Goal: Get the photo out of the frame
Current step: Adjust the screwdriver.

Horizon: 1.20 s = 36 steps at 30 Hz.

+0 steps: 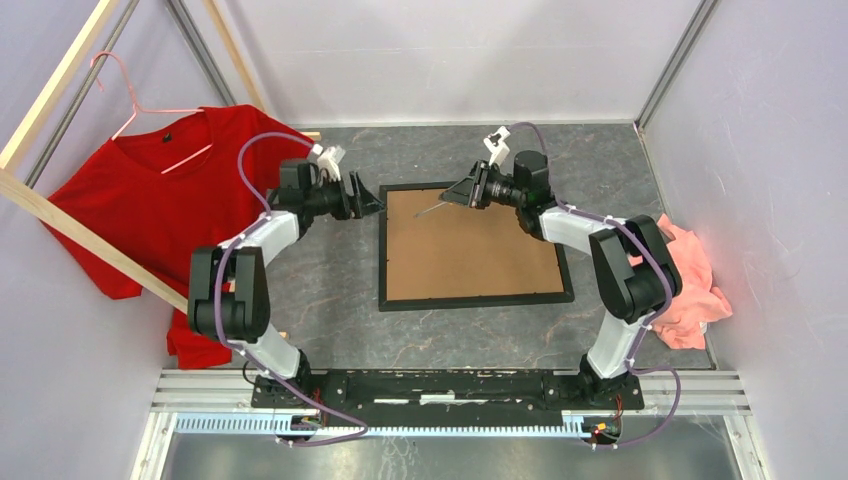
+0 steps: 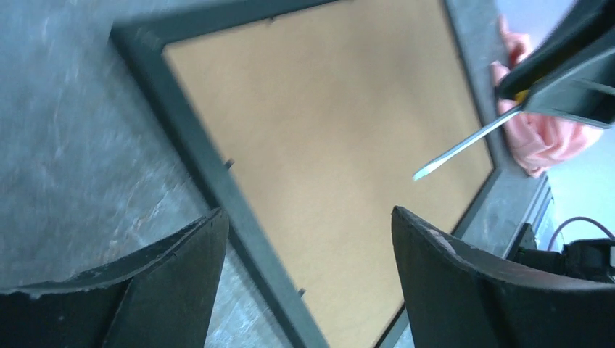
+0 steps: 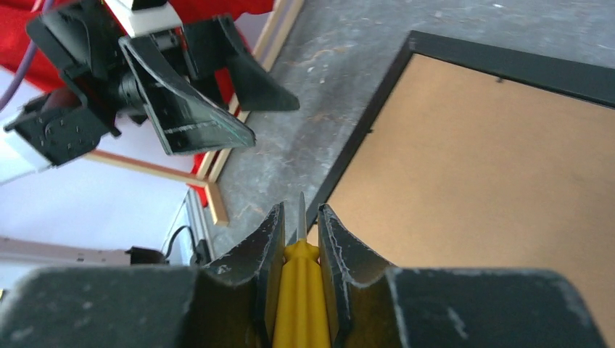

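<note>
The black frame [image 1: 475,298] lies face down on the table, its brown backing board [image 1: 470,250] facing up. The photo is hidden under the board. My left gripper [image 1: 375,203] stands open at the frame's far left corner. In the left wrist view the frame's left rail [image 2: 217,181] runs below the gap between the fingers of the left gripper [image 2: 308,212], and nothing is gripped. My right gripper [image 3: 299,210] is shut on a yellow-handled screwdriver [image 3: 301,297]. Its metal blade [image 2: 464,145] points over the board near the far left corner.
A red T-shirt [image 1: 170,200] on a pink hanger hangs from a pale wooden rack [image 1: 60,215] at the left. A pink cloth [image 1: 690,280] lies crumpled at the right edge of the table. Grey walls enclose three sides.
</note>
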Tool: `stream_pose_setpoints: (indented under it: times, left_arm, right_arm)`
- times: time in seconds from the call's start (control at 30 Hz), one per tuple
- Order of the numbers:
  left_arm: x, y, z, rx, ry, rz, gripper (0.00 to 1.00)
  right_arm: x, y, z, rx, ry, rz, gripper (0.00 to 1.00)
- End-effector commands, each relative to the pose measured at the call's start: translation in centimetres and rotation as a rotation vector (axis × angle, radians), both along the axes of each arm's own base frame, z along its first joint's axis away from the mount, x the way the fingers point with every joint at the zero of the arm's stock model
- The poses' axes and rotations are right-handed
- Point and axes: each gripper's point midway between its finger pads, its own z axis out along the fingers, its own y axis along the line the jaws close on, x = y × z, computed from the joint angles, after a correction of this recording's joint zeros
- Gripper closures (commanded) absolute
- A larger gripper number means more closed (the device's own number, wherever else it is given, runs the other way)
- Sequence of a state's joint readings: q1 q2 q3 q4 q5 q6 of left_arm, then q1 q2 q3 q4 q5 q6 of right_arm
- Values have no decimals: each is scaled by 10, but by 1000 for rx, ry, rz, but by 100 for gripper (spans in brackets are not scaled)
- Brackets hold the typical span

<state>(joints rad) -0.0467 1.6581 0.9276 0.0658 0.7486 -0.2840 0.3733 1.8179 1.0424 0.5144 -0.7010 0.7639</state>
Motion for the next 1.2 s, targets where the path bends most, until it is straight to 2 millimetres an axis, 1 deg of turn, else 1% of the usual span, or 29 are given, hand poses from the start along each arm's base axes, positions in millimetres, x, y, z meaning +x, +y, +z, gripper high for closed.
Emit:
stream_pose_setpoints:
  times: [0.0,0.07,0.13,0.2,0.33,0.47,0.53,0.6,0.77,1.0,1.17]
  left_arm:
    - [-5,-26,78,-37,-267,-243,11]
    - [-14,-39,84,-30,-284,-333,11]
    - [-23,-51,86,-42,-268,-400,11]
    - [-30,-60,85,-61,-262,-458,11]
    - [-54,-80,81,-109,-217,-603,9]
    - [-82,-100,79,-151,-189,-752,13]
    - [-93,-106,78,-177,-162,-805,16]
    - [-98,-108,76,-203,-139,-841,23]
    - [-102,-109,74,-234,-113,-873,41]
    - [-105,-108,76,-243,-115,-889,43]
    - [-101,-109,79,-242,-115,-886,54]
  right_arm:
    - [-25,10,53,120,-123,126,100]
    - [-30,12,60,136,-136,152,100]
    - [-38,11,68,162,-157,172,100]
    - [-44,10,75,185,-184,184,100]
    - [-50,10,81,214,-196,197,100]
    - [-56,10,89,271,-193,220,100]
    - [-57,11,89,277,-195,227,100]
    - [-56,10,87,271,-195,226,100]
    - [-52,10,76,248,-179,220,100]
    - [-49,11,60,216,-155,220,100]
    - [-48,13,51,211,-132,224,100]
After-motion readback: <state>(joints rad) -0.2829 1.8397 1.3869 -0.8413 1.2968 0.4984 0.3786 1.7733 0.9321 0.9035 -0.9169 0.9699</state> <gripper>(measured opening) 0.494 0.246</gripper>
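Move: The screwdriver's bare shaft, its handle already in the right gripper, lies about 12 cm to the right of the left hand, 3 cm back and about level with it. The right gripper is some 18 cm to the left hand's right, 2 cm back and 5 cm higher. The picture frame lies flat, its middle 23 cm right, 4 cm back and 10 cm below. From the right hand the shaft is about 6 cm left, 1 cm back and 3 cm lower. The screwdriver shaft is what the left hand goes for: first rising about 8 cm, then swinging roughly 11 cm right and 11 cm back, turning clockwise some 50 degrees and half closing its fingers astride the shaft near the tip. The right hand keeps its grip on the handle and brings the screwdriver about 5 cm up and 5 cm back, rolling its left side up slightly. ##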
